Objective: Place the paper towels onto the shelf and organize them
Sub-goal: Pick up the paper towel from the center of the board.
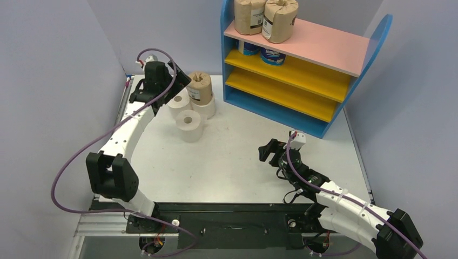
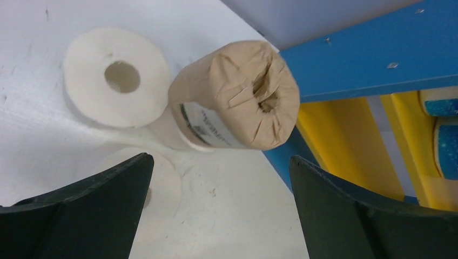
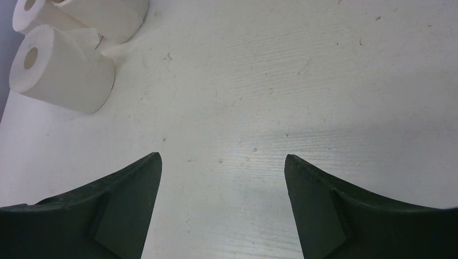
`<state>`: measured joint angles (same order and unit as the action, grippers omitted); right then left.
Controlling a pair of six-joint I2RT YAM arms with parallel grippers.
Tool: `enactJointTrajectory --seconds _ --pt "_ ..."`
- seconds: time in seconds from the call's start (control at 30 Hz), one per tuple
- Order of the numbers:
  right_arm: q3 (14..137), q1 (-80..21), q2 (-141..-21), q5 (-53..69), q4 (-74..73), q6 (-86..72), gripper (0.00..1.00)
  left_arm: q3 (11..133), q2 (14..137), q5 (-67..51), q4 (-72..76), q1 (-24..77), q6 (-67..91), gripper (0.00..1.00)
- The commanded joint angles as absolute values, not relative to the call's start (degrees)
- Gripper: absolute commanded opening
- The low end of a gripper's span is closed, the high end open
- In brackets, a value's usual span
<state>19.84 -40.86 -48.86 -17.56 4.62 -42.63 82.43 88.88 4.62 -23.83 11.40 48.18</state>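
Observation:
The shelf (image 1: 324,46) stands at the back right, with two brown-wrapped paper towels (image 1: 280,20) on its pink top board and two blue-and-white rolls (image 1: 273,55) on the upper yellow board. On the table a third brown roll (image 1: 199,86) sits on top of a white roll (image 1: 207,108), with two more white rolls (image 1: 189,125) beside them. My left gripper (image 1: 177,82) hovers open just left of this cluster. In the left wrist view the brown roll (image 2: 237,102) lies ahead of the open left gripper (image 2: 221,162), untouched. My right gripper (image 1: 267,151) is open and empty over bare table (image 3: 232,97).
The shelf's blue side panel (image 2: 367,59) is close to the right of the brown roll. A grey wall borders the table on the left and behind. Purple cables trail from both arms. White rolls (image 3: 62,70) lie far left in the right wrist view.

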Motion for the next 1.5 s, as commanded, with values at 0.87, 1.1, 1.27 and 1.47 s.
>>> enactJointTrajectory --seconds 0.87,1.1,1.27,1.47 --pt "20.6 -38.56 -45.1 -19.77 0.55 -40.09 0.79 117.21 117.84 7.35 -39.41 13.45 31.7 0.73" --pt "20.87 -38.51 -45.83 -19.86 0.57 -39.91 0.79 116.23 118.3 8.13 -40.07 14.33 30.25 0.66" --pt "21.22 -38.5 -46.4 -19.8 0.61 -39.76 0.79 114.9 118.83 7.53 -39.78 14.71 29.96 0.58" --pt "21.75 -38.46 -45.87 -20.19 -0.61 -39.58 0.79 113.8 118.95 5.71 -39.0 14.93 30.11 0.43"
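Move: Ahead of the left hand by about 9 cm, 7 cm to its right and with its middle some 9 cm below, the brown-wrapped paper towel stands on a white roll. That lower roll is 10 cm farther down. A left white roll lies about 9 cm ahead and 4 cm left of the hand, a near white roll about 1 cm back and 1 cm right, both 19 cm below. From the right hand the paper towel is roughly 28 cm ahead, 24 cm left and 5 cm higher. Reaching forward about 8 cm and slightly right, the left hand then sinks some 6 cm onto the paper towel's near-left rim, its left side rolling up and the fingers tipping down and turning a little clockwise. The wide-open fingers close to about half, straddling the roll's left wall, one at the outer side and the other in the tucked paper at the core, and begin to pinch it. ##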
